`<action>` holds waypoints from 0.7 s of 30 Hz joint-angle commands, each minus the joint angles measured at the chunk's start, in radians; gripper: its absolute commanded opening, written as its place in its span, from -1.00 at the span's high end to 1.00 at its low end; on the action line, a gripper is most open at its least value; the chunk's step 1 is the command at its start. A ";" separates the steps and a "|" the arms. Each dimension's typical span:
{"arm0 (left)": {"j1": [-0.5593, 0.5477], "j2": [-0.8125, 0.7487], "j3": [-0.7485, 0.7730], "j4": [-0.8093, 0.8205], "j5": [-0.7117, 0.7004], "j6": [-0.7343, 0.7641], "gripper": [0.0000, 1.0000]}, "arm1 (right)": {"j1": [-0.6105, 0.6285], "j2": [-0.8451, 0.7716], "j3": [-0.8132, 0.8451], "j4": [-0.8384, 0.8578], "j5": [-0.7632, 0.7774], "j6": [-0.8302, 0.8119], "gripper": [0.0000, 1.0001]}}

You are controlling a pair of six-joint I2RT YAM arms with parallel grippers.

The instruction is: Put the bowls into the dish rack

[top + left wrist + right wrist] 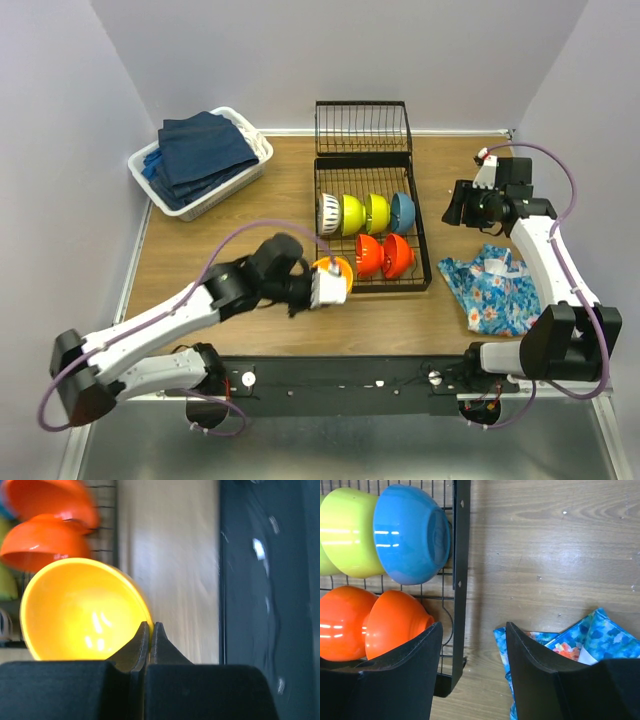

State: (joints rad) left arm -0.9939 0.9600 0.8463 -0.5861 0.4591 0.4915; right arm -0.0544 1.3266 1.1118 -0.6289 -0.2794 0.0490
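The black wire dish rack [424, 262] lies mid-table. In it stand a white ribbed bowl [329, 213], two lime-yellow bowls [351, 213] [376, 212], a blue bowl [403, 209] and two red-orange bowls [369, 255] [398, 254]. My left gripper [337, 283] is shut on the rim of the orange-yellow bowl [333, 267] at the rack's near-left corner. The wrist view shows the pinched rim at the left gripper [151, 626] and the orange-yellow bowl [80, 610] tilted on edge. My right gripper [458, 206] is open and empty, and in its wrist view the right gripper [472, 627] is above bare wood right of the rack [460, 555].
A white basket [252, 135] of navy towels stands at the back left. A floral blue cloth [495, 290] lies right of the rack, also seen in the right wrist view [600, 640]. The rack's smaller hinged section [362, 127] stands at the back.
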 commanded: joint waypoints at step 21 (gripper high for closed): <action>0.491 0.315 -0.397 1.578 0.214 -1.482 1.00 | -0.005 0.143 0.147 -0.114 0.140 -0.129 -0.22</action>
State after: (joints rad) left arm -0.5587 1.1889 0.4541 0.7277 0.6014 -0.7845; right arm -0.0544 1.4330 1.2098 -0.6994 -0.1806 -0.0425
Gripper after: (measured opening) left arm 0.015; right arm 0.614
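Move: The left hand already holds the yellow bowl by its rim in front of the rack. The free front-row place lies about 12 cm ahead of this hand, 6 cm to its right and 8 cm lower. The nearer red bowl stands level with that place, roughly 7 cm farther right; the striped bowl is some 23 cm ahead of the hand and 2 cm right. From the right hand the free place is about 28 cm left, 11 cm back and 8 cm down. Forward and first up, the left hand swings the pinched yellow bowl some 13 cm in over the rack's front left part, then sinks about 4 cm towards the free place beside the red bowls. The wrist turns about 70 degrees in all, bringing the fingers from slanting down to level, pointing right and a little forward, while they keep the rim. The right hand, empty, drifts about 2 cm to its right. ##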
